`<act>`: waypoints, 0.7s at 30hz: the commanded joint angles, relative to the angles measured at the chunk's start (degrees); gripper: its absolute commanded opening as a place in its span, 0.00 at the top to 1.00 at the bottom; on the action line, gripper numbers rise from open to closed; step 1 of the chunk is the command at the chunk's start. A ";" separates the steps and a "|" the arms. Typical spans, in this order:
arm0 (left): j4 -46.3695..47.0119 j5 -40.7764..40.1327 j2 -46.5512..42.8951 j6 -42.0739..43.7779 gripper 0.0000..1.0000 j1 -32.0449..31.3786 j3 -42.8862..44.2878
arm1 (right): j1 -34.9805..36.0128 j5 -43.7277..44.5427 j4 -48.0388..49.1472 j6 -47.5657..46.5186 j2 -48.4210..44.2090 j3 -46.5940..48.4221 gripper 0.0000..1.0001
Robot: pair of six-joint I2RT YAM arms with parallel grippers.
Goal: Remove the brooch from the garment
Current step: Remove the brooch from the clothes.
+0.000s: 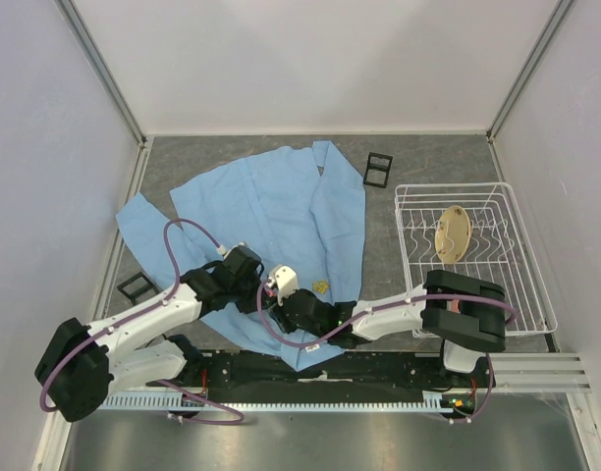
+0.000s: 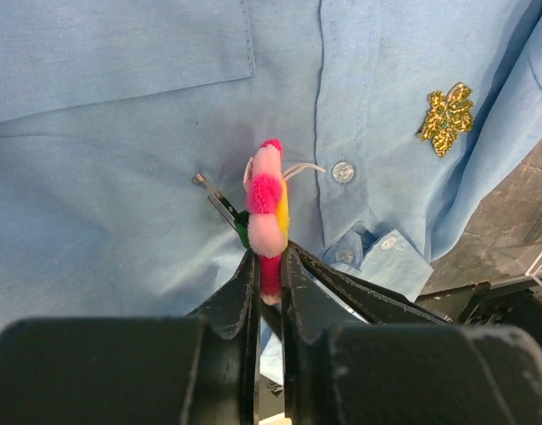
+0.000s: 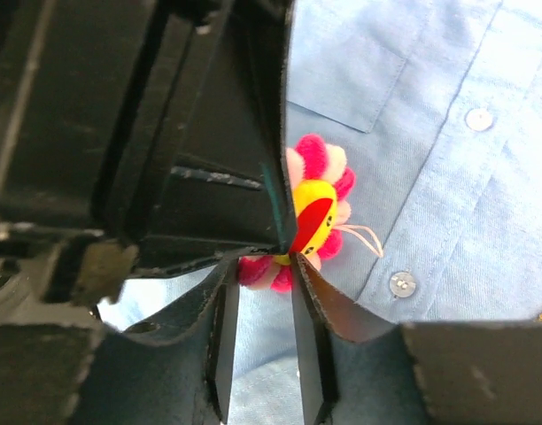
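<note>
The brooch (image 2: 268, 208), a fluffy pink flower with a yellow and red centre, stands edge-on above the light blue garment (image 2: 120, 133). My left gripper (image 2: 269, 257) is shut on its lower edge. In the right wrist view the brooch (image 3: 315, 212) faces the camera, with the left gripper's black fingers (image 3: 209, 133) against its left side. My right gripper (image 3: 262, 266) has a fingertip on each side of the bottom petals; I cannot tell whether they press. From above, both grippers (image 1: 279, 292) meet over the garment's (image 1: 281, 196) lower front and hide the brooch.
A small gold leaf emblem (image 2: 446, 117) is pinned right of the button placket (image 2: 343, 172). A white wire rack (image 1: 497, 196) holding a beige plate (image 1: 454, 234) stands at the right. Black square frames lie at the back (image 1: 378, 169) and at the left (image 1: 136, 287).
</note>
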 commanded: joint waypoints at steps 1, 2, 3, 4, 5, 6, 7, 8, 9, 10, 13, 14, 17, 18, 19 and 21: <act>4.17 3.09 -0.08 -1.31 0.98 -0.45 3.71 | 0.39 0.11 2.43 3.33 0.53 4.02 0.70; 4.16 3.17 -0.52 -1.04 0.96 -0.45 3.98 | 0.39 0.11 2.16 4.12 0.71 4.46 0.71; 4.08 3.26 -0.96 -0.52 0.92 -0.54 4.15 | 0.39 0.28 1.73 4.56 1.06 4.55 0.77; 4.16 3.00 -1.14 -0.25 0.89 -0.45 4.15 | 0.22 0.37 1.46 5.18 1.23 4.64 0.80; 4.08 2.83 -1.84 0.10 0.86 -0.54 4.24 | -0.13 0.37 1.28 5.97 1.24 4.64 0.83; 4.16 2.30 -3.23 0.54 0.80 -0.54 4.07 | -0.39 0.11 1.02 7.19 1.41 4.55 0.87; 4.16 1.43 -4.12 0.89 0.77 -0.45 3.98 | -0.66 -0.07 1.19 7.99 1.41 4.11 0.89; 4.08 1.07 -5.00 1.15 0.74 -0.45 3.72 | -1.27 -0.33 1.37 8.69 1.41 3.85 0.91; 4.16 0.63 -6.83 1.77 0.68 -0.45 3.45 | -1.62 -1.90 2.33 10.09 1.24 3.50 0.94; 3.99 0.10 -7.72 1.86 0.64 -0.45 3.28 | -2.15 -2.87 3.21 10.80 1.24 2.45 0.95; 3.72 -2.62 -10.80 2.47 0.55 -0.45 2.31 | -3.65 -6.83 7.34 13.61 1.24 0.16 1.00; 3.20 -3.06 -11.33 2.56 0.54 -0.45 1.87 | -4.35 -7.53 8.13 14.32 1.15 -0.37 1.00; 2.23 -3.94 -12.04 2.39 0.48 -0.45 1.08 | -5.58 -10.87 11.82 16.25 1.24 -2.48 1.00; 2.14 -4.03 -12.12 2.30 0.47 -0.45 0.82 | -6.02 -11.83 13.57 16.87 1.67 -3.01 1.00; 1.71 -4.29 -12.13 2.04 0.47 -0.45 0.64 | -6.46 -13.41 14.37 18.09 1.85 -3.88 1.00; 1.53 -4.64 -12.30 1.69 0.47 -0.45 -0.06 | -7.51 -14.48 16.13 19.06 2.11 -4.68 1.00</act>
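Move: The left hand already holds the flower brooch, whose middle lies about 2 cm ahead of its pads and 1 cm below. The right hand's half-open fingers are at the same lower petals, with the brooch's middle some 2 cm ahead and 1 cm below them. From the right hand, the gold leaf brooch is about 11 cm to the right, 1 cm ahead and 4 cm down; the cuff's white tag lies some 9 cm right, 11 cm back and 4 cm down. Creeping forward barely 1 cm, the right hand shuts its fingers on the flower brooch's lower petals and then rolls some 20 degrees clockwise about its own pointing direction, looking along the fingers. The left hand keeps its hold at first, then opens to about half, lets go of the petals and rises about 5 cm clear, tilting up some 10 degrees. ##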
